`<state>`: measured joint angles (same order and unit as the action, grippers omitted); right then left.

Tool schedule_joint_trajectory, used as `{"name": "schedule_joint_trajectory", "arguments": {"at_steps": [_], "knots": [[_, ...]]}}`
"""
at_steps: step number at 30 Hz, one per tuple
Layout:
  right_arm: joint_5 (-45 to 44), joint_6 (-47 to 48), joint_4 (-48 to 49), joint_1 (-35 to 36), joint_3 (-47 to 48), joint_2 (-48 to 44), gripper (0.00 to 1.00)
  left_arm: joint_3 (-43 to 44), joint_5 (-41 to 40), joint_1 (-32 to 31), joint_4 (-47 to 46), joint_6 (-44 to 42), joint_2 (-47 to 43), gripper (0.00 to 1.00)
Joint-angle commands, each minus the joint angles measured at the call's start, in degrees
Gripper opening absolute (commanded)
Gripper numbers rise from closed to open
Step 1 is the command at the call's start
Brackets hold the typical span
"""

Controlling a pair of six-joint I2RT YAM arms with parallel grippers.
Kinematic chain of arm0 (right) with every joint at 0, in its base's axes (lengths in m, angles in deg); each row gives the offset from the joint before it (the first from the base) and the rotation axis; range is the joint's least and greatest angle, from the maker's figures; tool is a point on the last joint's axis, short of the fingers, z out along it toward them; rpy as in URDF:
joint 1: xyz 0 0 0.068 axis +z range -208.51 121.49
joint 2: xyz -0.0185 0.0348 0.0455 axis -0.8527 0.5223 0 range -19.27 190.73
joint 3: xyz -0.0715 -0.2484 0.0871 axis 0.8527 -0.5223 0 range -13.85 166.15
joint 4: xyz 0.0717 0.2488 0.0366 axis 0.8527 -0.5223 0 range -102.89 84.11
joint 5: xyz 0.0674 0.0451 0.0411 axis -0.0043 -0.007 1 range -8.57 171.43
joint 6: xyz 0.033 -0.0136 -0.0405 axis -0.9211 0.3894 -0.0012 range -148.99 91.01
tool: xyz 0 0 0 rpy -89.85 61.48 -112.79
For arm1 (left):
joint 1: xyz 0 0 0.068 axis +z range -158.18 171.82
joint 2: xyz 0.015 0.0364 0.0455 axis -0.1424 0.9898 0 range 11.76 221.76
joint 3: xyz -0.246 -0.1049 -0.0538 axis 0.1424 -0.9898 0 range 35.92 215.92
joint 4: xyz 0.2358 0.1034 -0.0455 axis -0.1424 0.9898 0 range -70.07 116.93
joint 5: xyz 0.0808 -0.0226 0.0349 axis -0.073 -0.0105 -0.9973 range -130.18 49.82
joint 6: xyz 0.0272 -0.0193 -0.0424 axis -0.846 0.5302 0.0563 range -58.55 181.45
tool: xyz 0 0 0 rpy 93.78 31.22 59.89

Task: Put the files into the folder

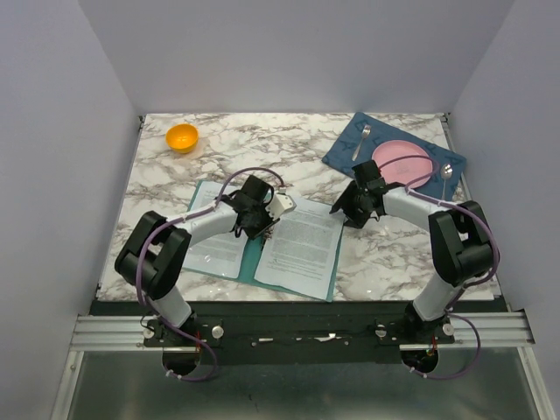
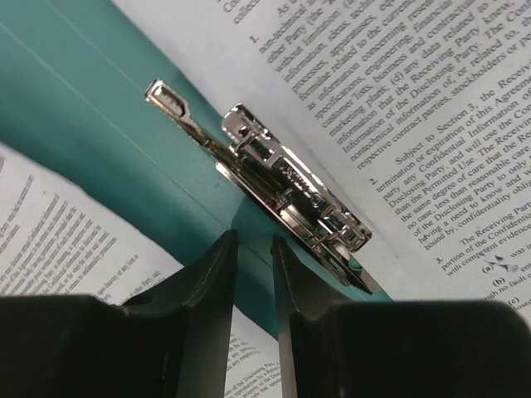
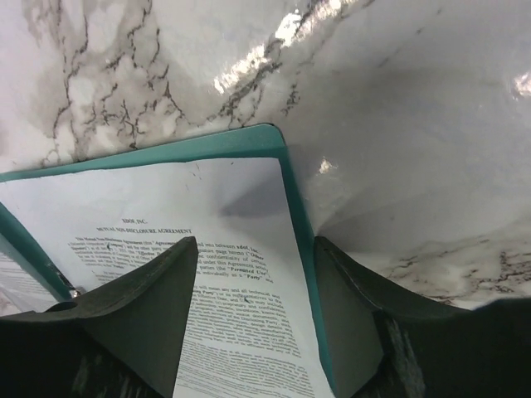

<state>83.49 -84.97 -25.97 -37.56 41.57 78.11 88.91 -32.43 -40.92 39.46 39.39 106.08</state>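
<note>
The teal folder (image 1: 253, 261) lies open on the marble table. One printed file (image 1: 302, 245) rests on its right half and another file (image 1: 213, 245) on its left half. My left gripper (image 1: 265, 226) hovers low over the spine, just short of the metal clip (image 2: 282, 178). Its fingers (image 2: 217, 282) stand a narrow gap apart with nothing between them. My right gripper (image 1: 348, 213) is open wide at the folder's far right corner. It straddles the folder's teal edge (image 3: 294, 199) and the right file (image 3: 232, 215) without gripping either.
An orange bowl (image 1: 182, 137) sits at the far left. At the far right a dark blue placemat (image 1: 346, 153) carries a pink plate (image 1: 401, 162), a fork (image 1: 360, 140) and a spoon (image 1: 447, 175). White walls enclose the table.
</note>
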Motion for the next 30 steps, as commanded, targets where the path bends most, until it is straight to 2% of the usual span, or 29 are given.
{"name": "schedule_joint_trajectory", "arguments": {"at_steps": [1, 5, 10, 14, 19, 22, 25, 26, 30], "knots": [[0.6, 2.2, -1.3, -1.4, -0.1, 5.4, 0.66, 1.3, 3.6, -1.7, 2.4, 1.2, 3.6, 0.34], [0.4, 3.2, -1.9, -1.7, 0.7, 4.7, 0.66, 3.0, 2.5, -2.0, 3.3, 1.1, 4.6, 0.34], [-0.7, 4.2, -2.5, -1.8, 0.5, 0.7, 0.66, 4.2, -0.5, -0.8, 6.0, 0.5, 1.0, 0.33], [-1.2, 5.6, -3.7, -1.8, 1.4, -3.1, 0.66, 11.8, 0.2, 1.1, 12.5, 1.9, -3.6, 0.35], [-1.5, 8.8, -7.1, -1.8, 5.6, -5.7, 0.67, 17.8, 1.7, 5.7, 19.4, 3.3, -11.1, 0.38], [-0.5, 10.7, -7.2, -1.8, 6.5, -7.5, 0.67, 16.9, 1.1, 10.5, 18.7, 3.1, -14.0, 0.38], [6.7, 13.9, -1.0, -1.8, 6.4, -7.3, 0.67, 11.8, -2.5, 14.4, 16.3, 1.9, -13.6, 0.38], [12.1, 14.6, 3.5, -1.7, 6.7, -6.7, 0.67, 9.5, -3.4, 15.1, 15.9, 1.8, -12.8, 0.38], [25.2, 15.7, 14.2, -1.6, 8.4, -0.5, 0.67, 5.0, -11.0, 17.7, 12.4, 1.8, -7.1, 0.37]]}}
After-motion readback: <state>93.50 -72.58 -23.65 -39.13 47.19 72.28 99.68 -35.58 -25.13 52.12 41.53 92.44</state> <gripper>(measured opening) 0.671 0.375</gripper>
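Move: The left hand is low over the folder's open spine, with the left page's middle about 11 cm to its left and 1 cm ahead, the clip 3 cm to its right and 1 cm ahead, and the right page's middle 14 cm right, 3 cm back. The right hand straddles the folder's right edge, the far right corner some 4 cm ahead and 1 cm right; the right page's middle lies 12 cm left and 8 cm back, the plate 18 cm right, 16 cm ahead. Staying low over the spine, the left hand edges about 1 cm right beside the clip, then climbs some 17 cm while reaching forward about 5 cm, and swings 9 cm left, already sinking again over the left page, with its half-closed fingers unchanged and the wrist turning about 20 degrees counter-clockwise. The right hand eases 1 cm forward along the folder's right edge, then lifts off about 8 cm, drifting a little forward and left over the far right corner, its fingers staying wide and tipping outward. ##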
